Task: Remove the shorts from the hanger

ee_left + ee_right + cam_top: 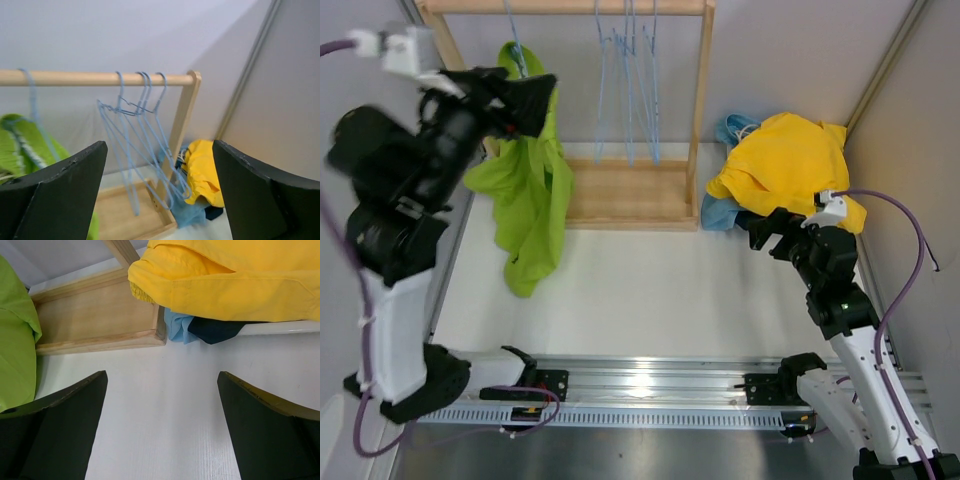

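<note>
Lime green shorts (532,200) hang from a blue hanger (33,102) at the left end of the wooden rod (75,78). My left gripper (542,105) is raised beside their upper part, open and holding nothing; in the left wrist view its fingers (60,195) frame the rack, with the green shorts (25,145) at the left edge. Yellow shorts (785,160) lie heaped over light blue shorts (720,212) and a navy pair (212,331) right of the rack. My right gripper (765,232) hovers low just in front of that heap, open and empty.
Several empty blue hangers (630,80) dangle from the middle of the rod. The rack's wooden base tray (620,195) sits on the white table, with its right post (182,115) next to the heap. Walls close in at the left, back and right.
</note>
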Available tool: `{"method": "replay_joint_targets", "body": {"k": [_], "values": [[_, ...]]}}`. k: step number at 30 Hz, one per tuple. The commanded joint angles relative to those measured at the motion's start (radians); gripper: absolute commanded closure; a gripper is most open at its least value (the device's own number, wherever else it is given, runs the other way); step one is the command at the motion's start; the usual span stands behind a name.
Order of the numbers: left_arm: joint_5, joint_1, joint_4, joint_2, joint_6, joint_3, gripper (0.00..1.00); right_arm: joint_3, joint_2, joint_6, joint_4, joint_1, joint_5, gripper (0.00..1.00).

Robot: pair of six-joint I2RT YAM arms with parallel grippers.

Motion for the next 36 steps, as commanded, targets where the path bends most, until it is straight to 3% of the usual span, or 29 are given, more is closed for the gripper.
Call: {"method": "replay_joint_targets", "body": {"k": [1, 3, 8, 15, 21, 29, 32, 34, 35, 36], "values": [[-0.154, 0.005, -0.054, -0.065, 0.077, -0.107, 0.08, 0.033, -0.025, 0.019, 0.001, 0.003, 0.0, 0.01], [-0.244, 0.028, -0.082, -0.058, 0.105, -0.132, 0.07, 0.041, -0.03, 0.032, -0.007, 0.005, -0.006, 0.0], [-0.29, 0.11, -0.08, 0.022, 0.119, -0.204, 0.07, 0.061, -0.059, 0.042, -0.052, 0.012, -0.008, 0.01], [-0.226, 0.229, -0.063, 0.184, 0.085, -0.149, 0.05, 0.09, -0.088, 0.027, -0.133, 0.016, -0.006, 0.0], [-0.218, 0.261, -0.062, 0.286, 0.086, -0.06, 0.04, 0.082, -0.099, 0.027, -0.148, 0.016, -0.008, 0.0], [-0.177, 0.282, -0.019, 0.342, 0.067, -0.058, 0.08, 0.065, -0.079, 0.027, -0.13, 0.017, -0.008, 0.0], [-0.165, 0.285, -0.01, 0.367, 0.057, -0.048, 0.12, 0.061, -0.073, 0.024, -0.127, 0.016, -0.008, 0.01], [-0.156, 0.288, -0.01, 0.381, 0.048, -0.038, 0.19, 0.056, -0.07, 0.018, -0.125, 0.017, -0.008, 0.01], [-0.148, 0.288, -0.011, 0.396, 0.047, -0.029, 0.24, 0.056, -0.07, 0.016, -0.125, 0.016, -0.006, 0.0], [-0.145, 0.288, -0.013, 0.402, 0.04, -0.028, 0.37, 0.054, -0.068, 0.013, -0.128, 0.017, -0.005, 0.01]]}}
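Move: The hanger in the green shorts hangs from the rail about 23 cm ahead of the left hand, 10 cm to its left and 18 cm lower. The empty hangers are some 25 cm ahead of that hand, 9 cm to its right and 20 cm down; the rack's left post is about 28 cm ahead, 26 cm left and 30 cm below. From the right hand, the green shorts' hanger lies roughly 23 cm ahead, 45 cm left and 17 cm higher. With its fingers already wide open, the left hand first finishes swinging back a little and 7 cm to its left, then drives some 20 cm forward and as far down towards the green shorts' hanger, tipping its fingers down and turning counter-clockwise, each some 25 degrees. It lifts a few centimetres, then eases forward and down again with the blue hanger between its fingers, which begin to close but aren't shut, while the open right hand backs off about 2.5 cm. ##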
